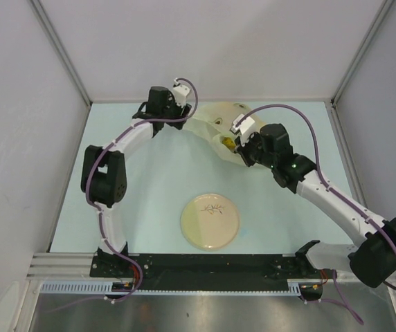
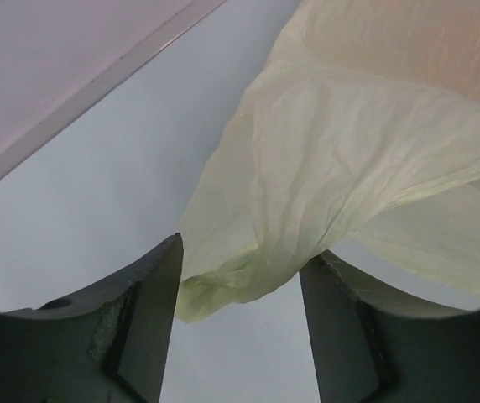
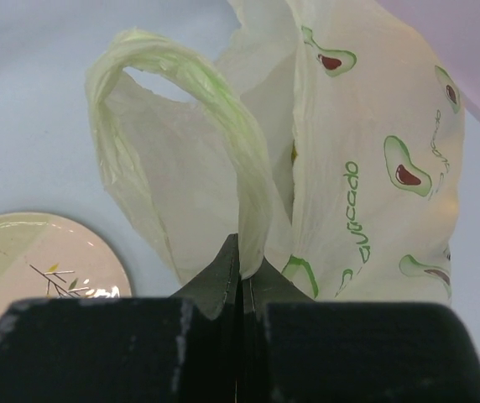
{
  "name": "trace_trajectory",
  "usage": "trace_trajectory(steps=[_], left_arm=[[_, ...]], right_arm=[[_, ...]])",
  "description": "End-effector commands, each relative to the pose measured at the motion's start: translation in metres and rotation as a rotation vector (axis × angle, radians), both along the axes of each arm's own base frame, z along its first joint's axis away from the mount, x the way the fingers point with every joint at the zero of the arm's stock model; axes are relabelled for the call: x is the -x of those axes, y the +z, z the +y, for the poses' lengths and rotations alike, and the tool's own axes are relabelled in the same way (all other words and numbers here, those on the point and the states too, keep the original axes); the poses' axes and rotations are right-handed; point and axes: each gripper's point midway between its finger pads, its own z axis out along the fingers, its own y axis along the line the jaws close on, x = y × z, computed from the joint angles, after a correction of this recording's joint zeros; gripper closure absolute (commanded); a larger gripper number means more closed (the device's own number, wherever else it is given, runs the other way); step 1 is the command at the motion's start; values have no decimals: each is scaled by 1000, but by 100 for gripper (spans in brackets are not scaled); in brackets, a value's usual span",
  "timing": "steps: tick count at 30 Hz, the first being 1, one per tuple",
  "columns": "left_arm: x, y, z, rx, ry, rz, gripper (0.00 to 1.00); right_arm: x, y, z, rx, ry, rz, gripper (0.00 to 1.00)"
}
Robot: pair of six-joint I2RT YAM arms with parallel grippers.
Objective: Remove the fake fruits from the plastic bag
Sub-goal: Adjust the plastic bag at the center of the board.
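The plastic bag [image 1: 214, 119] lies crumpled at the back of the table, pale yellow-cream with avocado prints [image 3: 366, 168]. My right gripper [image 3: 242, 252] is shut on the bag's looped handle [image 3: 181, 75], pinching the thin film between its fingertips; in the top view it sits at the bag's near right side [image 1: 238, 148]. My left gripper [image 2: 248, 250] is open at the bag's left end [image 1: 188, 115], with a twisted corner of the bag [image 2: 223, 290] between its fingers. A yellow patch of fake fruit [image 1: 227, 143] shows through the bag; the rest is hidden inside.
A round beige plate [image 1: 210, 221] with a twig drawing lies near the table's front middle, also at the lower left of the right wrist view [image 3: 22, 252]. Grey enclosure walls with metal posts [image 1: 59, 48] border the table at the back and sides.
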Motion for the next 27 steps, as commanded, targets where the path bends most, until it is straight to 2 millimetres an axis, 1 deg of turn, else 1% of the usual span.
trace_trajectory(steps=[1, 2, 3, 4, 5, 6, 7, 8, 9, 10, 11, 12, 13, 14, 15, 16, 17, 18, 19, 20, 21, 23, 24, 25, 26, 27], left_arm=[[-14, 27, -2, -41, -3, -96, 45], [-11, 23, -1, -52, -8, -83, 50], [-10, 22, 0, -66, -14, -80, 61], [-8, 20, 2, -75, -13, -70, 68], [-5, 19, 4, -81, -13, -50, 87], [-4, 22, 7, -78, -9, -47, 96], [-2, 30, 11, -67, -1, -47, 100], [-2, 42, 12, -47, 3, -59, 100], [-1, 53, 14, -12, 20, -63, 100], [-2, 81, 22, 21, 42, -99, 100], [-2, 96, 24, 56, 47, -110, 100], [-2, 114, 26, 109, 71, -117, 100], [-2, 131, 34, 144, 90, -130, 100], [0, 169, 33, 211, 83, -181, 100], [1, 187, 34, 242, 74, -208, 100], [3, 203, 33, 262, 60, -230, 100], [3, 238, 31, 286, 44, -294, 100], [4, 254, 25, 315, 23, -312, 100], [6, 266, 25, 328, 28, -317, 100], [12, 312, 25, 374, 26, -398, 100], [10, 322, 25, 382, 25, -414, 100], [24, 352, 27, 404, 17, -474, 100], [39, 370, 31, 414, 14, -507, 100], [49, 375, 32, 419, 12, -509, 100], [52, 364, 32, 418, 14, -473, 100], [61, 361, 31, 421, 8, -457, 100]], right_arm=[[-4, 15, -9, -36, -30, -27, 100], [-6, 16, -10, -40, -38, -34, 100], [-11, 19, -10, -40, -40, -53, 100], [-15, 20, -10, -38, -47, -68, 100], [-19, 22, -10, -36, -50, -83, 100], [-26, 29, -9, -42, -53, -119, 100], [-35, 34, -6, -39, -60, -137, 100], [-42, 39, -5, -40, -65, -155, 100], [-52, 51, -3, -58, -76, -200, 100], [-68, 44, -1, -42, -97, -200, 100], [-85, 68, -4, -72, -125, -250, 100], [-102, 80, -4, -95, -146, -281, 100], [-116, 88, -5, -117, -167, -288, 100], [-144, 101, -6, -138, -197, -310, 100], [-158, 110, -6, -156, -211, -332, 100], [-171, 124, -7, -173, -223, -361, 100], [-193, 110, -3, -165, -233, -343, 100], [-206, 156, -7, -209, -245, -426, 100], [-217, 163, -7, -216, -246, -440, 100], [-234, 154, -5, -209, -250, -433, 100], [-238, 194, -8, -244, -254, -497, 100], [-245, 209, -9, -258, -240, -514, 100], [-245, 213, -10, -263, -234, -520, 100], [-243, 214, -10, -263, -220, -525, 100], [-239, 213, -10, -258, -212, -526, 100], [-227, 230, -14, -269, -203, -570, 100]])
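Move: The bag's left handle lies between the left hand's part-closed fingers, about 1 cm ahead and level with them; the body of the plastic bag is some 20 cm to the right of that hand, 4 cm back and 8 cm lower. The right hand already holds the opposite handle; from this hand the bag's body lies about 14 cm ahead, 3 cm left and 15 cm below, while the plate sits roughly 17 cm back, 9 cm left and 21 cm below. Almost in place at first, the left hand shuts its fingers on the bag's left handle, then sweeps steeply up about 32 cm, the fingers tipping upward. The right hand, keeping its pinch on the other handle, swings forward some 25 cm and up about 15, also tipping upward, so both draw the bag up between them. ##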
